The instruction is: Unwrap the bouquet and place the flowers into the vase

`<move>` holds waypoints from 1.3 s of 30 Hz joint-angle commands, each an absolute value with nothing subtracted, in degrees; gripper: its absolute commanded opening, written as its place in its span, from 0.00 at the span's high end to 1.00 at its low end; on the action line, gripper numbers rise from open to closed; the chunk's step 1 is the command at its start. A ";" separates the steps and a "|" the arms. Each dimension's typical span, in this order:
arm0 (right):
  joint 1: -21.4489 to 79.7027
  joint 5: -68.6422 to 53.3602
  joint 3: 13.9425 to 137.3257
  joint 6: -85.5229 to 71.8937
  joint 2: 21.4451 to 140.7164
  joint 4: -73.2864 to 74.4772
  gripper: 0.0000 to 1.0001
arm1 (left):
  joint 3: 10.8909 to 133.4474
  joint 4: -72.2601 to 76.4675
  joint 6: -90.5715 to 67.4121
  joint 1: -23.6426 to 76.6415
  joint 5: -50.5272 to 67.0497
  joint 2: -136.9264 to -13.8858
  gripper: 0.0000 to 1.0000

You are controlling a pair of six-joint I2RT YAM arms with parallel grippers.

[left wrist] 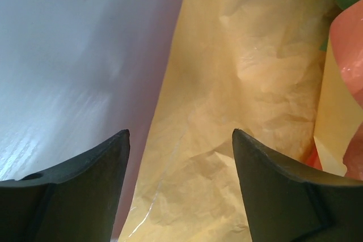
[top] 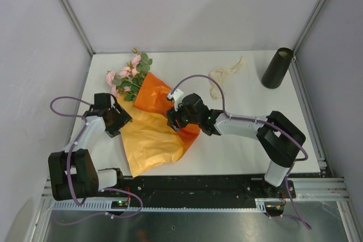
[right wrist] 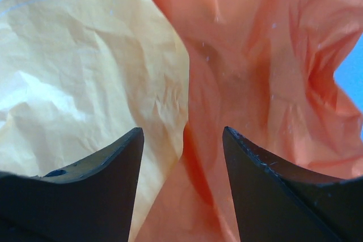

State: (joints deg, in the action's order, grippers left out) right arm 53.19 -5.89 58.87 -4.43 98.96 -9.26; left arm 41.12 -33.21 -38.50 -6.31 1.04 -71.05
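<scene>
The bouquet lies at the table's left, its ribbon off and its paper spread out. The flowers [top: 128, 75], pink blooms with green leaves, stick out at the far end. An orange sheet [top: 153, 98] [right wrist: 255, 55] overlaps a yellow sheet [top: 148, 139] [left wrist: 238, 83] [right wrist: 85, 72]. My left gripper [top: 117, 119] [left wrist: 180, 140] hangs open over the yellow sheet's left edge. Open too, my right gripper [top: 176, 119] [right wrist: 182, 137] hovers where orange meets yellow, gripping nothing. The black vase [top: 277, 67] stands upright at the far right.
The cream ribbon [top: 224, 72] lies loose on the white table [top: 238, 145] between the bouquet and the vase. Grey walls close in the table on the left, back and right. A black rail runs along the near edge.
</scene>
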 commanded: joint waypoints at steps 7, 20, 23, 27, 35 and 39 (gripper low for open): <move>54.33 -5.13 69.71 2.05 108.48 -13.78 0.38 | 40.33 -28.95 -38.43 -6.67 3.09 -72.89 0.47; 55.92 4.47 78.70 3.13 118.37 -15.43 0.49 | 42.64 -28.86 -38.63 -6.74 1.50 -75.66 0.97; 55.55 5.21 80.99 3.18 120.45 -15.31 0.59 | 43.21 -28.78 -38.86 -6.78 0.43 -76.25 0.99; 55.04 4.62 84.18 3.23 122.96 -16.29 0.94 | 43.81 -28.81 -39.77 -8.06 -1.77 -76.95 1.00; 50.15 -6.38 96.23 -8.05 129.17 -12.79 1.00 | 46.32 -28.74 -40.63 -14.76 -3.22 -79.83 1.00; 48.38 -6.38 99.27 -10.68 130.14 -14.70 1.00 | 47.35 -28.72 -40.57 -16.66 -4.55 -80.56 1.00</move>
State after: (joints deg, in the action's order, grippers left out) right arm 50.22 -4.67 95.00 -6.07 129.49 -11.81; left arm 44.77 -29.65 -39.59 -14.87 -1.80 -79.99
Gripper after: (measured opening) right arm 0.009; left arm 0.005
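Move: The left hand's open fingers hang over the wrapper's left edge, about 3 cm below and 1 cm ahead, level sideways. The right hand is bound for the orange flap's edge, some 7 cm ahead, 8 cm to its left and 4 cm lower. From the right hand, the flowers lie about 25 cm ahead and 20 cm left, and the loose ribbon 23 cm ahead and 26 cm right. Left hand sinks, pinches the wrapper's edge, drags left 5 cm; right reaches 16 cm forward-left, pinching the orange flap. ##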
